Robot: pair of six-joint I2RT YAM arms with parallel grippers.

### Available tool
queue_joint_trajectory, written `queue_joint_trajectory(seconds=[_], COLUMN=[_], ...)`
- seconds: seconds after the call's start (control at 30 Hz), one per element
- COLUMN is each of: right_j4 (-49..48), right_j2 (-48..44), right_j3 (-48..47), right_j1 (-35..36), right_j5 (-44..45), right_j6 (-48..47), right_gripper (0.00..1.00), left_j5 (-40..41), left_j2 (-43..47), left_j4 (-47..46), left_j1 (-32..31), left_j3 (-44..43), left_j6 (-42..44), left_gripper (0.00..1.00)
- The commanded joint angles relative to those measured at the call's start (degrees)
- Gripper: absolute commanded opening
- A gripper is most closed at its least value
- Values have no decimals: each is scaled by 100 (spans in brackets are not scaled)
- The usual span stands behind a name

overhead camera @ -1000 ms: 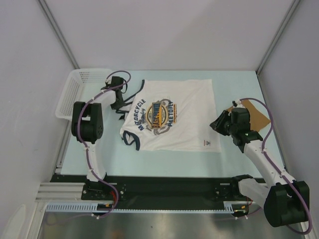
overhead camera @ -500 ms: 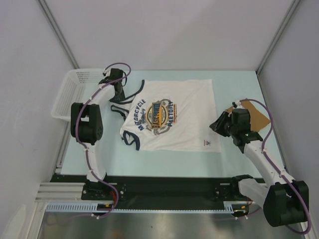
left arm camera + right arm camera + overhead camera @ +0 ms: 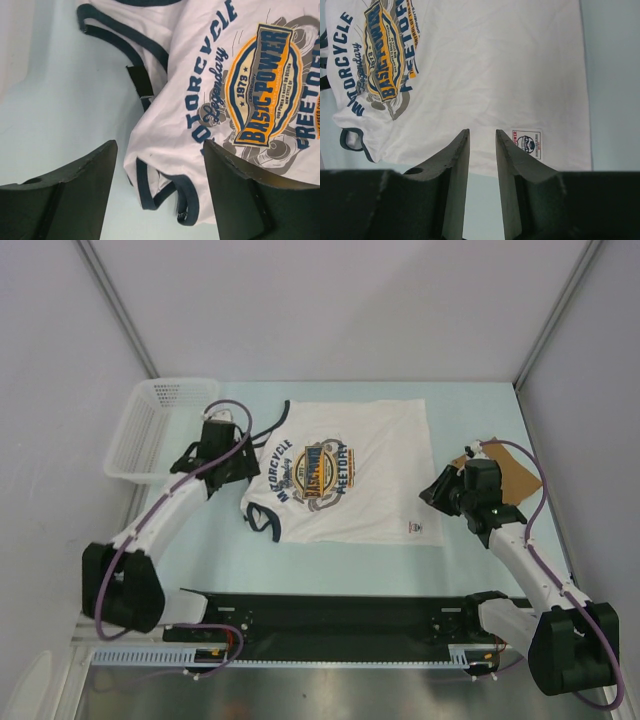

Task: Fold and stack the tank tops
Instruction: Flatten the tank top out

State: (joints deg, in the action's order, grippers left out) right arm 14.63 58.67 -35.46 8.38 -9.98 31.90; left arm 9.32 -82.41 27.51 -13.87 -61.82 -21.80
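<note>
The white tank top (image 3: 345, 475) lies flat in mid-table, print up, its navy-trimmed straps bunched at its left edge. My left gripper (image 3: 243, 466) hovers over that edge. In the left wrist view it (image 3: 160, 150) stands wide open, with the white tank top (image 3: 170, 125) and a crumpled navy strap loop (image 3: 167, 192) below the gap, nothing gripped. The tan-brown tank top (image 3: 518, 475) lies at the right, partly hidden by my right arm. My right gripper (image 3: 433, 490) is beside the white top's right hem; its jaws (image 3: 482, 132) are slightly apart with nothing between them, above the hem label (image 3: 526, 144).
A white lattice basket (image 3: 150, 430) stands at the back left, close to my left arm. Grey walls close in the back and both sides. The black rail with the arm bases (image 3: 330, 615) runs along the near edge.
My left gripper has opened and let go of the navy strap. Its arm swung away from the basket, toward the near left. The right arm has barely moved.
</note>
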Motion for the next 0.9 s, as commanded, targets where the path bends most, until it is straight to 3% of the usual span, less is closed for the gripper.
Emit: queue_joint_trajectory(seconds=[0.0, 0.17, 0.37, 0.53, 0.7, 0.87], right_j4=[-171, -206, -233, -172, -49, 75], right_j2=[-31, -31, -58, -128, -216, -313], right_j3=[-4, 22, 92, 110, 75, 92], right_j1=[-30, -21, -12, -12, -38, -65], right_j5=[-109, -224, -277, -285, -242, -206], right_j6=[-70, -70, -61, -79, -123, -158], right_gripper=[33, 33, 33, 33, 33, 33], left_j5=[146, 869, 361, -491, -1088, -1363], left_j2=[1179, 2333, 2915, 1915, 272, -889], left_j4=[-299, 62, -570, -1273, -1949, -1503], left_j1=[103, 900, 2167, 3292, 3514, 3426], left_j3=[775, 1883, 2701, 2422, 1535, -57], left_j6=[-438, -1079, -1555, -1616, -1801, -1845], left_gripper=[75, 74, 76, 75, 77, 79])
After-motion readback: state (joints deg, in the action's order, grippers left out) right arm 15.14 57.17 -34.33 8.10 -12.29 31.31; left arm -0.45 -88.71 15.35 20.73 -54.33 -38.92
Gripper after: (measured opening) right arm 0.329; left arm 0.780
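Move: Off to the left hand's left, the white basket has its middle about 23 cm left and 15 cm ahead, some 7 cm below it. The tank top's strap ends lie about 11 cm ahead and 7 cm left, its bunched near armhole about 12 cm back and 3 cm right, both roughly 11 cm down. From the right hand the basket's middle is about 72 cm left, 23 cm ahead and 6 cm lower. Swinging clear of the tank top, the left hand goes left and about 10 cm back, then sinks and comes forward again against the basket's near side by its right corner, ending some 19 cm left of its start. The hand turns about 40 degrees counter-clockwise and rolls its left side down, fingers staying open; they meet the basket and push it forward. ##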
